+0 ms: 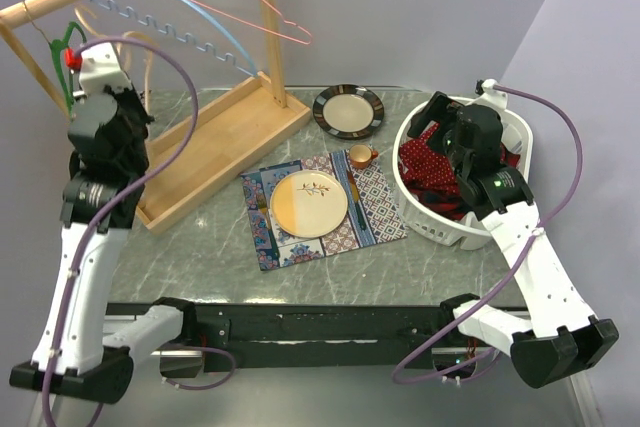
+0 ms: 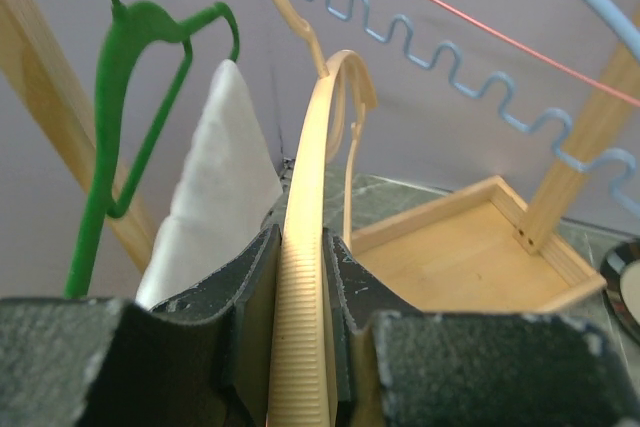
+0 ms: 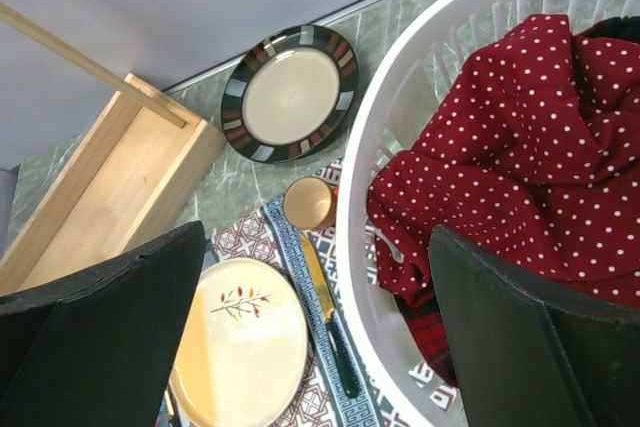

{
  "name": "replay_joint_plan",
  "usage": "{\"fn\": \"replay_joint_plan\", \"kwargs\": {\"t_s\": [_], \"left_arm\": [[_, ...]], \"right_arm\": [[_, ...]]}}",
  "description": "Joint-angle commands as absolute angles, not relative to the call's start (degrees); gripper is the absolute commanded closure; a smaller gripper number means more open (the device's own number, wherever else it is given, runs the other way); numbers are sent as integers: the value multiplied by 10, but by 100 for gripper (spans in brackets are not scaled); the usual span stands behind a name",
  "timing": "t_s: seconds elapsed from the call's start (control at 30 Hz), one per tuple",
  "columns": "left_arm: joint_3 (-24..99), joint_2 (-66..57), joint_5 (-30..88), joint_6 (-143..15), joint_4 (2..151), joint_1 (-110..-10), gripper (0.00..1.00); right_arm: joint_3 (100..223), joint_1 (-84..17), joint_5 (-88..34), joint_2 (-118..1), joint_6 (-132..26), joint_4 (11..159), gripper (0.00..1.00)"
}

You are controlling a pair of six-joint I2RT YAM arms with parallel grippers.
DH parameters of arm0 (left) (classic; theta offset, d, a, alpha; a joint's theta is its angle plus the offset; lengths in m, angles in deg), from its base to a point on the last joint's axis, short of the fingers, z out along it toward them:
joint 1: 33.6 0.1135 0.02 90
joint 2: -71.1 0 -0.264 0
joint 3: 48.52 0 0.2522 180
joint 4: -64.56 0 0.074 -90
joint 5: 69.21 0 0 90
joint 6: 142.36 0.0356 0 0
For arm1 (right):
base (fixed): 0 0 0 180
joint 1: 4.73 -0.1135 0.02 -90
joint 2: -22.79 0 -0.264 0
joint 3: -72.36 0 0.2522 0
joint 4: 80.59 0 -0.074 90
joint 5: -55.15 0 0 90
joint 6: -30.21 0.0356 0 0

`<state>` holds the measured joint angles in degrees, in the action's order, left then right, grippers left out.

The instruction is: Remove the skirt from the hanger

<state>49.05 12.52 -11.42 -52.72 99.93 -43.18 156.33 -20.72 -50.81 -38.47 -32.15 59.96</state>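
My left gripper [image 2: 300, 247] is shut on the ribbed arm of a cream plastic hanger [image 2: 322, 137], which hangs on the wooden rack; in the top view this gripper [image 1: 85, 67] is raised at the rack's left end. No cloth shows on that hanger. The red polka-dot skirt [image 3: 520, 147] lies crumpled in the white laundry basket [image 3: 370, 147] at the right [image 1: 425, 162]. My right gripper [image 3: 318, 247] stands open above the basket's left rim, with nothing between its fingers [image 1: 440, 122].
A green hanger [image 2: 130, 77], a white cloth [image 2: 215, 167], a blue wavy hanger [image 2: 450, 67] and a pink wire hanger [image 2: 500, 17] share the rack. Its wooden base tray [image 1: 220, 147] sits back left. A placemat [image 1: 375, 207] carries a cream plate [image 1: 308, 204], cup [image 1: 360, 155] and knife [image 3: 325, 317]; a dark-rimmed plate [image 1: 348, 111] lies behind.
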Motion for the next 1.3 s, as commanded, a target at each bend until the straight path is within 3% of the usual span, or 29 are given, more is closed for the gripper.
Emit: {"fn": "replay_joint_plan", "kwargs": {"t_s": [0.0, 0.47, 0.63, 0.77, 1.27], "left_arm": [[431, 209, -63, -503, 927, -436, 99], [444, 241, -13, -512, 927, -436, 99], [478, 215, -43, -496, 917, -436, 99], [558, 152, -79, -501, 991, -436, 99], [570, 100, -139, -445, 947, -438, 99]], "right_arm": [[1578, -216, -521, -370, -315, 630, 0], [1525, -224, -528, -357, -317, 666, 0], [1512, -225, -507, -350, -318, 676, 0], [1476, -225, -500, -333, -316, 709, 0], [1454, -224, -458, -313, -326, 739, 0]]}}
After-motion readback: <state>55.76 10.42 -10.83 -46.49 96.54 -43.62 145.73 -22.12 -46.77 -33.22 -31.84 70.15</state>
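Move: The wooden hanger held in the left fingers is bound for the rack's rod, whose nearest stretch is roughly 18 cm ahead, 6 cm left and 16 cm above that hand. The green hanger with the white cloth hangs about 10 cm ahead and 10 cm left of the hand; the blue hanger's middle is some 20 cm ahead, 7 cm right and 8 cm up. From the right hand, that stretch of rod is about 60 cm left, 15 cm ahead and 29 cm up. The emptied wooden hanger, still pinched by one end, is first drawn back about 4 cm with a slight dip, then lifted and carried forward again with its hook towards the rod, so the left hand finishes about 5 cm higher, tipped up slightly. Over the basket the open right hand eases some 2 cm left and sinks a little. ##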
